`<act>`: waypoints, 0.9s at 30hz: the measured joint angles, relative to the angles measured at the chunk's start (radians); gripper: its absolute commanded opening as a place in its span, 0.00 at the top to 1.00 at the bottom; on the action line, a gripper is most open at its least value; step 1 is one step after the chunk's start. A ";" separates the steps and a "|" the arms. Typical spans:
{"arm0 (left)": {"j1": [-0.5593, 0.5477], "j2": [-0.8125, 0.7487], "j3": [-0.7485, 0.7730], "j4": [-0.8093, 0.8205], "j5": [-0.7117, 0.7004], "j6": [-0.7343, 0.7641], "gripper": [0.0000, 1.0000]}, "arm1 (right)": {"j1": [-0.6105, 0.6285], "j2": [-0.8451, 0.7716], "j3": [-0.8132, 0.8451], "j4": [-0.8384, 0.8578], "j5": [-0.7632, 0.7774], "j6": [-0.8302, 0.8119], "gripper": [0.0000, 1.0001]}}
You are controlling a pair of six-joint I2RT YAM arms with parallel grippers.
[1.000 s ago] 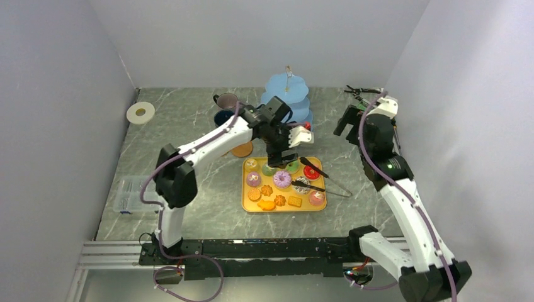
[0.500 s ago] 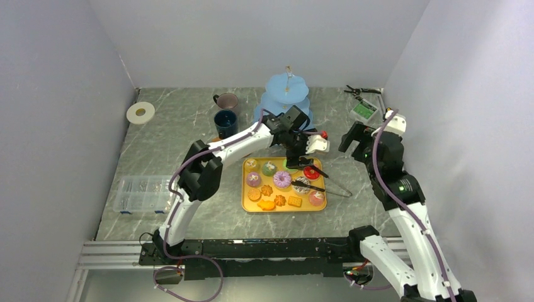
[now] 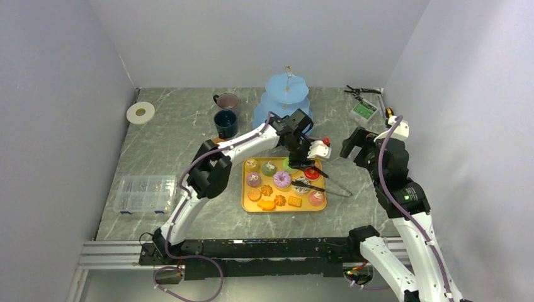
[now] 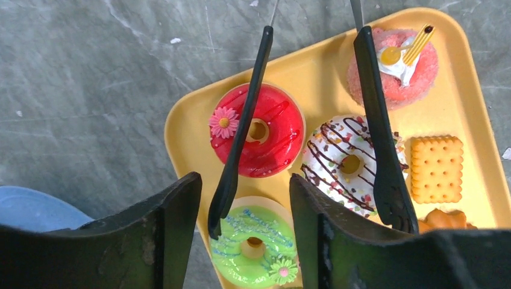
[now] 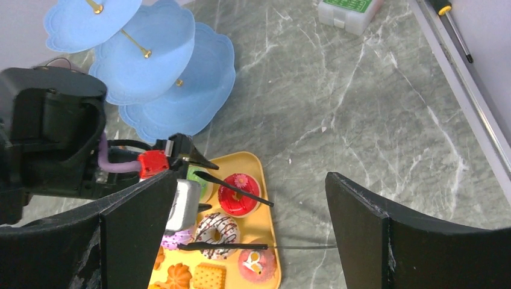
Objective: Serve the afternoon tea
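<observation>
My left gripper [image 4: 244, 232] hangs low over the far right corner of the yellow tray [image 4: 187, 150], open, its jaws standing on either side of a green doughnut [image 4: 256, 247]. One black tip of the tongs [image 4: 232, 162] also lies between them, across a red doughnut [image 4: 265, 135]. A white chocolate-striped doughnut [image 4: 343, 162], a pink cupcake [image 4: 395, 75] and a square biscuit [image 4: 437, 168] sit beside them. The light-blue three-tier stand [image 3: 286, 100] is behind the tray, the dark-blue mug [image 3: 225, 123] and mauve mug [image 3: 227, 100] to its left. My right gripper [image 3: 356, 145] hovers wide open and holds nothing, right of the tray.
The black tongs [image 3: 318, 182] stick out over the tray's right rim. A white tape roll [image 3: 140, 112] and a clear box [image 3: 145, 192] lie at the left. A small green-topped box [image 3: 363, 111], pliers [image 3: 359, 91] and a screwdriver [image 3: 387, 113] lie at the back right.
My left arm has reached right across the tray to its far right corner and lowered, and its jaws have narrowed. The right arm has drawn back a little to the right.
</observation>
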State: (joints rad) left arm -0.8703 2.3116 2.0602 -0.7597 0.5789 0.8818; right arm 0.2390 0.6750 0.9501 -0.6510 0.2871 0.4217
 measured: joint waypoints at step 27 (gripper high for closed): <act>0.086 -0.116 0.005 0.124 0.000 -0.280 0.97 | 0.000 0.041 0.134 0.056 -0.313 -0.062 0.00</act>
State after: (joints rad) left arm -0.7845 2.1952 2.0647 -0.6353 0.5793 0.6022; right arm 0.2390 0.7158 1.0840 -0.5945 -0.0261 0.3595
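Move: The tip end of the tongs' far arm lies between the left hand's part-closed fingers, about 2 cm below them and 1 cm to the right. The red donut is about 4 cm right, 2 cm back; the green donut 3 cm left, level with the hand; the chocolate-striped donut 7 cm back, 1 cm right. The blue stand's middle is some 14 cm ahead, 6 cm left. From the right hand that tip is roughly 18 cm left, 3 cm ahead and 20 cm lower. The far arm of the tongs gets pinched near its tip: the left hand sinks about 1.5 cm over the tray, shuts its fingers on it, pauses, then lifts roughly 9 cm while swinging forward towards the blue stand, turning some 15 degrees counter-clockwise. Late on, the right hand, still wide open, rises and goes left towards the tongs, turning counter-clockwise. ##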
